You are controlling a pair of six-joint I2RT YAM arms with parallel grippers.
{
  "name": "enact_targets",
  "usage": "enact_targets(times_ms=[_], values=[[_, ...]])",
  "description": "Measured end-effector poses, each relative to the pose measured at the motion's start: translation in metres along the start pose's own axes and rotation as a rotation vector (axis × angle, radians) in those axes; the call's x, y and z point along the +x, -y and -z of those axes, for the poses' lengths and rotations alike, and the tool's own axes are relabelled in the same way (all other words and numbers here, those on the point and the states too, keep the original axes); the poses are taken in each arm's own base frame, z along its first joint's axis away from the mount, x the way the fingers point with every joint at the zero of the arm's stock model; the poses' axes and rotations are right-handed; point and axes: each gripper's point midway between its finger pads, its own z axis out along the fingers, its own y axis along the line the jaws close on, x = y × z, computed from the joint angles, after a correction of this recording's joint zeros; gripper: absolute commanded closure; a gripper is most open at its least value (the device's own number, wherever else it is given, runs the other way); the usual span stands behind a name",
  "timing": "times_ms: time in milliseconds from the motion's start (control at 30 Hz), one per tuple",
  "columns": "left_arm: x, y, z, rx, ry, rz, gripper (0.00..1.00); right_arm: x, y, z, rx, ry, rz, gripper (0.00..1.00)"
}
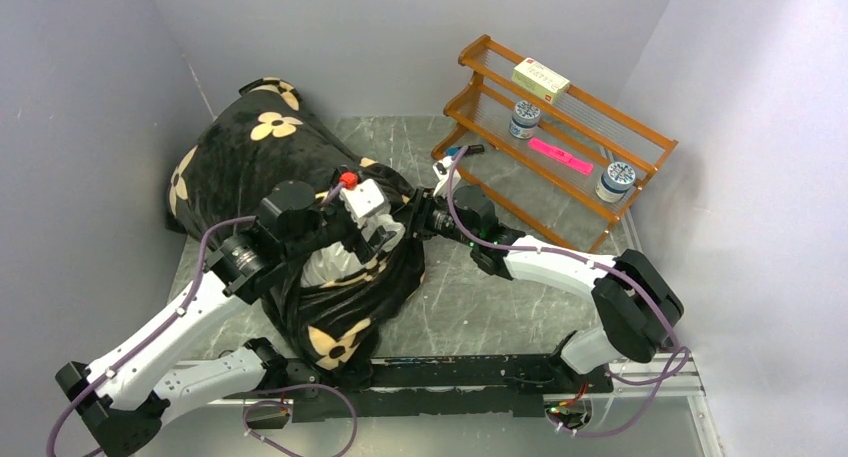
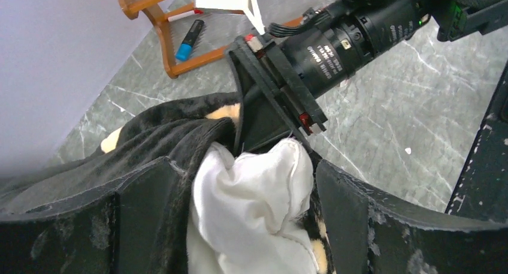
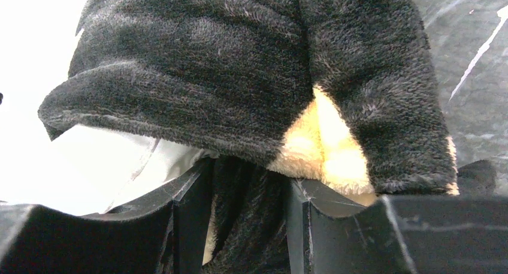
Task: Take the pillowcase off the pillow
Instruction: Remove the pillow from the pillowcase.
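Observation:
The black pillowcase (image 1: pixel 250 157) with tan flowers lies bunched at the table's left, from the back corner towards the front. A white corner of the pillow (image 1: pixel 325 267) pokes out of its opening. My left gripper (image 1: pixel 375 242) is open, and its wide jaws straddle that pillow corner (image 2: pixel 251 208) beside the black plush (image 2: pixel 156 136). My right gripper (image 1: pixel 415 220) comes in from the right, just beyond the corner. It is part open, with a fold of the pillowcase (image 3: pixel 209 64) at the opening's edge between its fingers and white pillow (image 3: pixel 90 160) showing on its left.
A wooden two-tier rack (image 1: pixel 600 112) stands at the back right with a box (image 1: pixel 540 79), two jars (image 1: pixel 524 119) (image 1: pixel 616 181) and a pink item (image 1: pixel 560 155). A blue marker (image 2: pixel 190 39) lies by its foot. Grey walls enclose the marbled table (image 1: pixel 500 297).

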Motion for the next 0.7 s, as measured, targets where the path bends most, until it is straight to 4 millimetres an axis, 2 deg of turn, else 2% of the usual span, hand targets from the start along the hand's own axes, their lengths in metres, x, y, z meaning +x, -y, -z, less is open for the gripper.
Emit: enact_targets(times_ms=[367, 500, 700], values=[[0.016, 0.023, -0.03, 0.047, -0.082, -0.243, 0.06, 0.0, -0.001, -0.002, -0.001, -0.003, 0.001, 0.53], [0.021, 0.009, -0.031, -0.021, -0.108, -0.308, 0.06, 0.0, -0.001, -0.002, -0.002, -0.003, 0.001, 0.53], [0.047, -0.006, -0.033, -0.111, -0.191, -0.342, 0.1, 0.001, 0.0, -0.002, 0.0, -0.004, 0.004, 0.53]])
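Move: The white pillow corner sits just off the left fingertips: about 1 cm ahead, 3 cm right and 7 cm below. The pillowcase rim in the right gripper lies some 3 cm ahead of the left hand, 7 cm to its right and 7 cm down. From the right hand, the pillow corner is roughly 2 cm back and 4 cm left, about level. Left hand, wide open, sinks some 5 cm astride the pillow corner, rightward then forward; right hand holds pillowcase. ##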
